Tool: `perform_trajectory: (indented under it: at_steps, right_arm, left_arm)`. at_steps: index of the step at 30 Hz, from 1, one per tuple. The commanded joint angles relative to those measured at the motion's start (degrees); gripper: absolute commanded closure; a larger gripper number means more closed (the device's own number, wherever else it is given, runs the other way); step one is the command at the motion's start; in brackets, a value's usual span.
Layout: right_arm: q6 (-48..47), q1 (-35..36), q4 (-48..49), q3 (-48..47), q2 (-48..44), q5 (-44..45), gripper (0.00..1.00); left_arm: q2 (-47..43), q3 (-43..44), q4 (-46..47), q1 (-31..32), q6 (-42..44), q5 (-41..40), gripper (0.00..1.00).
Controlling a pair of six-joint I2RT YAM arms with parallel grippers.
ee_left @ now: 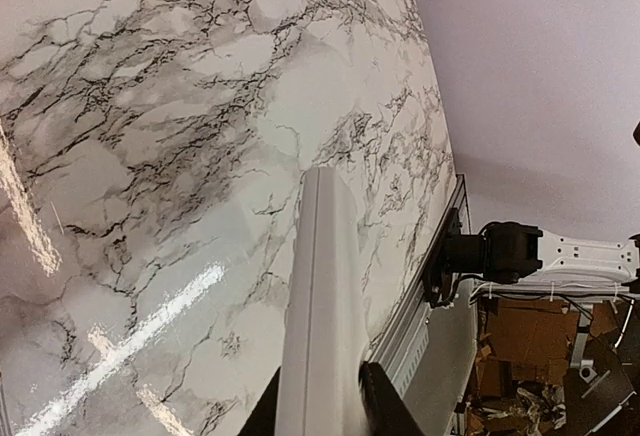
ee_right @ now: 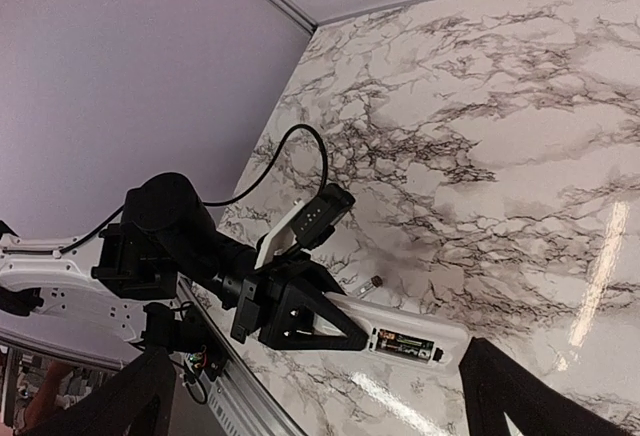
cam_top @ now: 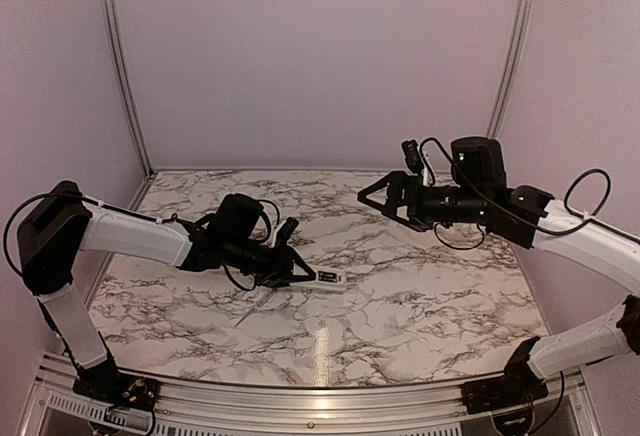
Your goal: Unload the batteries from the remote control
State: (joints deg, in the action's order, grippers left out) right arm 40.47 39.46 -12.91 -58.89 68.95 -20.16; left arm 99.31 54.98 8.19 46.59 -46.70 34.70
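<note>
My left gripper (cam_top: 298, 274) is shut on one end of the white remote control (cam_top: 330, 278) and holds it low over the marble table (cam_top: 420, 296). In the left wrist view the remote (ee_left: 320, 286) runs out from between the black fingers (ee_left: 385, 406). The right wrist view shows the remote (ee_right: 450, 326) with its recess uncovered and a dark battery (ee_right: 405, 344) with a green and orange label lying in it. A tiny thin cylinder (ee_right: 368, 284) lies on the table just beyond the remote. My right gripper (cam_top: 372, 196) hangs open and empty, raised well to the remote's right.
A thin pale grey stick (cam_top: 255, 308) lies on the table just in front of the left gripper. Lilac walls close in the back and both sides. A metal rail (cam_top: 300, 396) runs along the near edge, and the right arm's base (ee_left: 510, 251) stands on it.
</note>
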Motion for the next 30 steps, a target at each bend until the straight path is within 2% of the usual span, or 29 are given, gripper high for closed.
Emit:
perform_trajectory:
  at_steps: [1, 14, 18, 20, 27, 30]
  right_arm:
    - [1.7, -0.3, -0.2, 2.1, -2.1, 1.3, 0.02]
    - [1.9, -0.3, -0.9, 3.3, -1.9, 1.2, 0.01]
    - [1.2, -0.3, -2.3, 2.7, -1.6, 1.5, 0.02]
    - [1.2, -0.3, -2.4, 2.6, -1.6, 1.6, 0.02]
    - [0.6, -0.3, -2.7, 2.1, -0.3, 0.8, 0.02]
    - [0.5, -0.3, -2.9, 1.7, 0.1, 0.5, 0.02]
  left_arm:
    - [2.3, -1.2, 5.7, 0.3, -2.5, 2.2, 1.0]
    - [12.5, 0.6, 14.0, 0.4, -7.1, 6.3, 1.0]
    - [13.7, 0.5, 14.1, 0.3, -7.4, 6.5, 0.94]
    - [14.0, 0.4, 13.8, 0.4, -7.2, 7.0, 0.9]
    - [12.8, -0.4, 11.1, 0.3, -4.5, 6.7, 0.57]
    - [11.9, -0.5, 8.7, 0.3, -2.8, 5.9, 0.47]
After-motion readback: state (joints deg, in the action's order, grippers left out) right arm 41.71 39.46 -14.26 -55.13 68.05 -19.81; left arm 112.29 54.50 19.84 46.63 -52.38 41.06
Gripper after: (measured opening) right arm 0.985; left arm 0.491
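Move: The left hand already holds the remote control, compartment side up. The bare marble it goes down onto has its middle about 3 cm to the right, 1 cm back and 7 cm below at resting height. A thin metal stick lies on the table some 11 cm left, 3 cm back and 8 cm below the left hand. From the empty, open right hand, the remote is about 10 cm left, 3 cm back and 16 cm below. Still gripping the remote, the left hand sinks about 6 cm to the table, drifting slightly right while the side facing away from the base tips down some 10 degrees, until the remote meets the marble. There it stops, and its fingers open to about half around the remote, while the right hand, empty and wide open, eases down about 3 cm but stays well above. ##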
